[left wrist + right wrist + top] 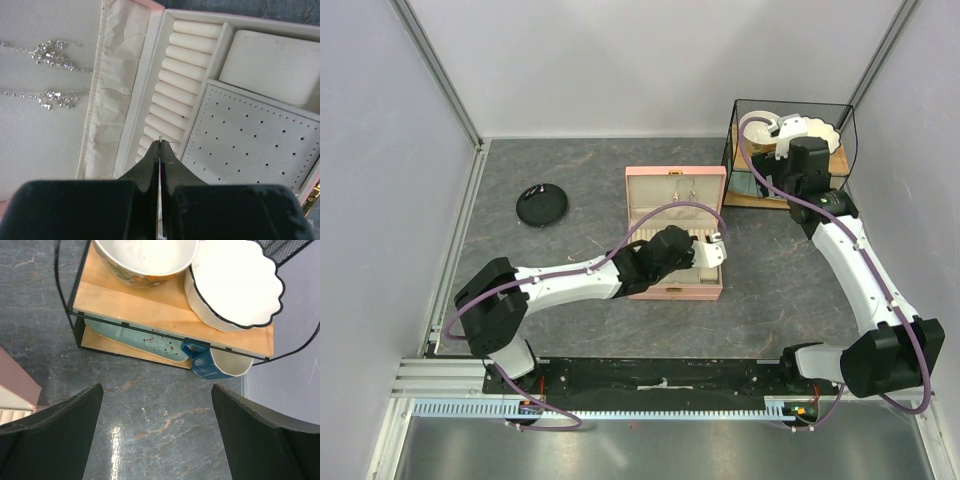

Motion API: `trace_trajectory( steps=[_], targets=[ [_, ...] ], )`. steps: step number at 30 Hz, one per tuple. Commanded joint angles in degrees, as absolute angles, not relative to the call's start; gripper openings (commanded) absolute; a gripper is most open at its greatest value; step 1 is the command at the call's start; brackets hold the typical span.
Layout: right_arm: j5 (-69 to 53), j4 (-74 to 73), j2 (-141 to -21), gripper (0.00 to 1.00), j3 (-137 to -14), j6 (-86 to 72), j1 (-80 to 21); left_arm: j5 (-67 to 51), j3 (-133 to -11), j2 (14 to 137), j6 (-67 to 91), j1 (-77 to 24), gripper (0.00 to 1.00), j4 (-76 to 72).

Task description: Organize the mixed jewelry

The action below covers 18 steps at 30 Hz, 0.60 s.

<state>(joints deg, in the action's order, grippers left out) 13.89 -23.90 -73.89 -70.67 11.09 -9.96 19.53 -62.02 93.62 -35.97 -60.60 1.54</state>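
The pink box lies open on the table, lid back. My left gripper hangs over its cream interior, shut on a tiny pale metallic piece of the mixed jewelry. A thin wire sticks out to the right of the tips. The tips sit above the ring rolls, beside the perforated panel. Two sparkling pieces hang in the lid lining. From above, the left gripper is over the box's middle. My right gripper is open over bare table, nothing between its fingers.
A black round dish sits at the left of the table. A wire rack at the back right holds bowls, a teal plate and a blue mug. Walls enclose the table on three sides.
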Motion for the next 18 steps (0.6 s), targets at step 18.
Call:
trace_trajectory(
  steps=[18],
  targets=[
    [6.2, -22.4, -69.9, 0.98, -58.9, 11.7, 8.7, 18.6, -67.9, 97.2, -36.5, -62.8, 0.01, 1.8]
  ],
)
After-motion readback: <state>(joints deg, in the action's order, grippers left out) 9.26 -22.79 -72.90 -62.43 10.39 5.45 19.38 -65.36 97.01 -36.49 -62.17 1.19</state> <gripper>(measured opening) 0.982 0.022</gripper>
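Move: The left hand, already holding a tiny earring stud in its shut fingertips, is above the jewelry box; the perforated board it seems meant for lies about 5 cm back and 9 cm below. The ring rolls are roughly 2 cm ahead and 1 cm left, the cushion 5 cm back and 6 cm right. From the open, empty right hand the board lies some 27 cm left, 15 cm back and 22 cm below; the shelf's middle is about 9 cm ahead and 2 cm left. The left hand keeps its pinch on the stud and eases about 2.5 cm to the right above the box, towards the cushion side, slowing as it goes and dipping only slightly before coming back up, its wrist nearly unturned. Meanwhile the empty right hand swings some 9 cm right and sinks about 5 cm in front of the shelf, drawing back a little towards the end and turning about 10 degrees clockwise, fingers wide open. ##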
